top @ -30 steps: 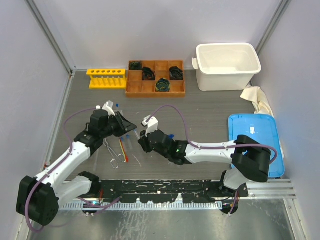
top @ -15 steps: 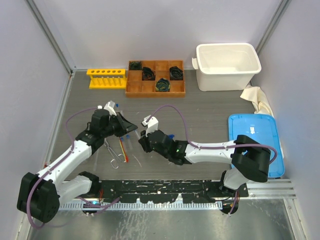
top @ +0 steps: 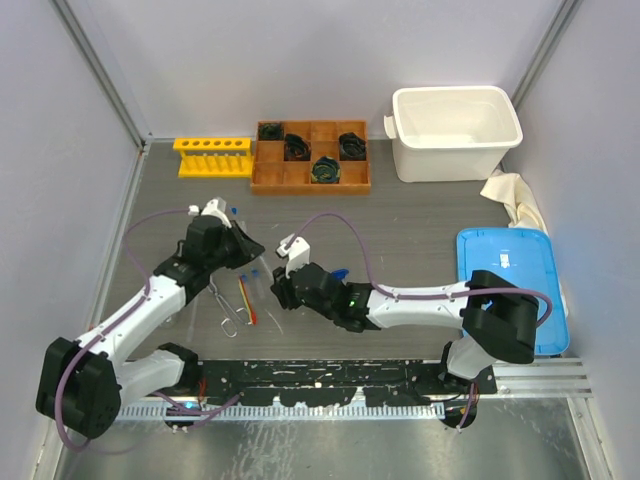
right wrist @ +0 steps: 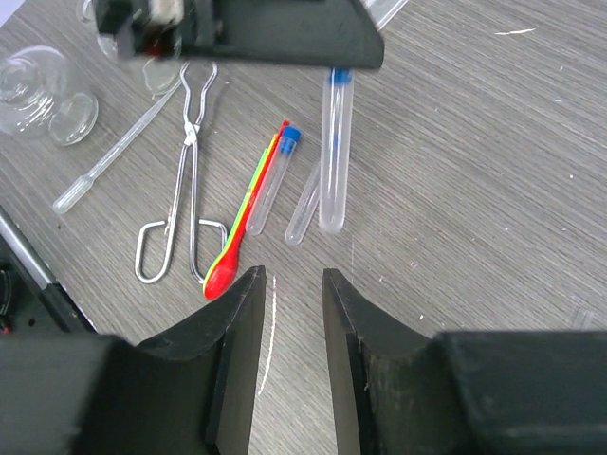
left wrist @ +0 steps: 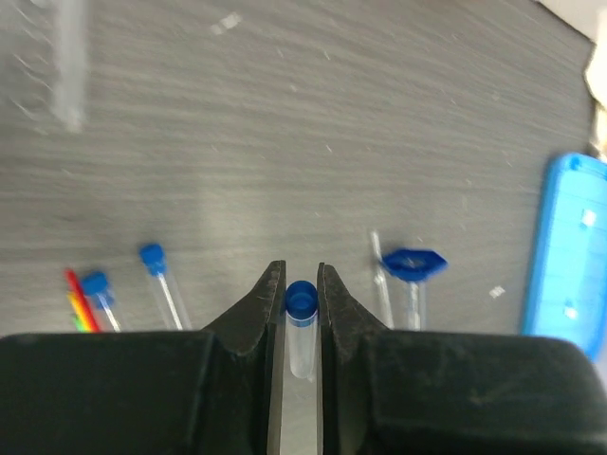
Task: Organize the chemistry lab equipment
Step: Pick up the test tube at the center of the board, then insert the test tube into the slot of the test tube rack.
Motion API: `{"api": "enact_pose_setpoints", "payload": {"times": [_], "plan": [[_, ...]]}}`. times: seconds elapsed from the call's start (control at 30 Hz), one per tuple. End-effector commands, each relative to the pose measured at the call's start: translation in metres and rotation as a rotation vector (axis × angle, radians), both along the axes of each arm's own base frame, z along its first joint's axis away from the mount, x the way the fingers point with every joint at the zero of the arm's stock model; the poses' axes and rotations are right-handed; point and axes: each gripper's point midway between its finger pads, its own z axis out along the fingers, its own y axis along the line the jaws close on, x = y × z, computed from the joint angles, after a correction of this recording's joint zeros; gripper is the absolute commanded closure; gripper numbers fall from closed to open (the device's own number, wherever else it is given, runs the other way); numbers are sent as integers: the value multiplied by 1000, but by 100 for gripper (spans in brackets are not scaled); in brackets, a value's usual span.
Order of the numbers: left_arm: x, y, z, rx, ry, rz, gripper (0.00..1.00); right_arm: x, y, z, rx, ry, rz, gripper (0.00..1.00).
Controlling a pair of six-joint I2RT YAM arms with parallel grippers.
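My left gripper (left wrist: 302, 273) is shut on a clear blue-capped test tube (left wrist: 302, 327), cap up; in the right wrist view that test tube (right wrist: 333, 152) hangs from the left gripper's black body. Two more capped tubes (left wrist: 156, 275) lie on the table beside a red-orange stick (right wrist: 239, 232). Metal tongs (right wrist: 187, 180) lie left of the stick, with clear glass flasks (right wrist: 36, 93) further left. A blue-bulb dropper (left wrist: 412, 265) lies to the right. My right gripper (right wrist: 292, 280) hovers open over bare table. The yellow tube rack (top: 213, 157) stands at the back left.
A wooden compartment tray (top: 300, 181) with dark items stands beside the rack. A white bin (top: 455, 150) is at the back right, a cloth (top: 512, 200) below it and a blue lid (top: 505, 270) at the right. A clear pipette (right wrist: 114, 169) lies by the tongs.
My left gripper's jaws have closed on the test tube and the arm has shifted slightly. My right gripper's jaws have opened, and it has edged left.
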Motion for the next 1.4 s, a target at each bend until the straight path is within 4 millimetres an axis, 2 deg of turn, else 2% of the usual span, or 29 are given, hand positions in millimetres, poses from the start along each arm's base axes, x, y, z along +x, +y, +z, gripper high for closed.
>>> {"api": "enact_pose_setpoints", "payload": {"times": [0.0, 0.13, 0.2, 0.3, 0.4, 0.53, 0.8, 1.1, 1.37], "plan": [[42, 38, 31, 229, -196, 139, 100, -1, 5, 30, 62, -45, 8, 63], [69, 75, 56, 398, -363, 287, 100, 1, -2, 25, 43, -44, -18, 64], [78, 94, 67, 455, -441, 383, 100, 2, -3, 22, 35, -44, -27, 64], [85, 113, 83, 490, -572, 481, 100, 3, -3, 18, 19, -42, -31, 64], [92, 131, 88, 553, -630, 569, 100, 4, -3, 13, 4, -38, -31, 64], [111, 143, 78, 640, -608, 592, 100, 5, -4, 9, -9, -43, -37, 64], [143, 139, 63, 627, -629, 578, 100, 8, -8, 7, -24, -54, -50, 65], [152, 129, 59, 555, -698, 562, 100, 13, -6, 3, -35, -61, -55, 65], [161, 121, 46, 545, -679, 525, 100, 17, 1, 2, -34, -63, -50, 65]]}}
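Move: In the left hand, the blue-capped test tube is already gripped. The clear rack, where it seems to be going, lies about 12 cm ahead of that hand, 11 cm left and 11 cm below, with another capped tube standing at its right end, some 7 cm left and 11 cm ahead of the hand. The yellow rack is roughly 26 cm ahead and 13 cm left; two lying tubes are 3 cm left and 2 cm back. From the right hand the clear rack is about 17 cm ahead and 15 cm left. Drawing the held tube clear of the right hand, the left hand sweeps about 15 cm forward and 12 cm left towards the clear rack, arching up some 4 cm before dipping again. Its wrist turns and rolls over 50 degrees, from pointing down and right to nearly level and forward, bringing the tube near upright. The right hand, empty and open, sinks a little. ##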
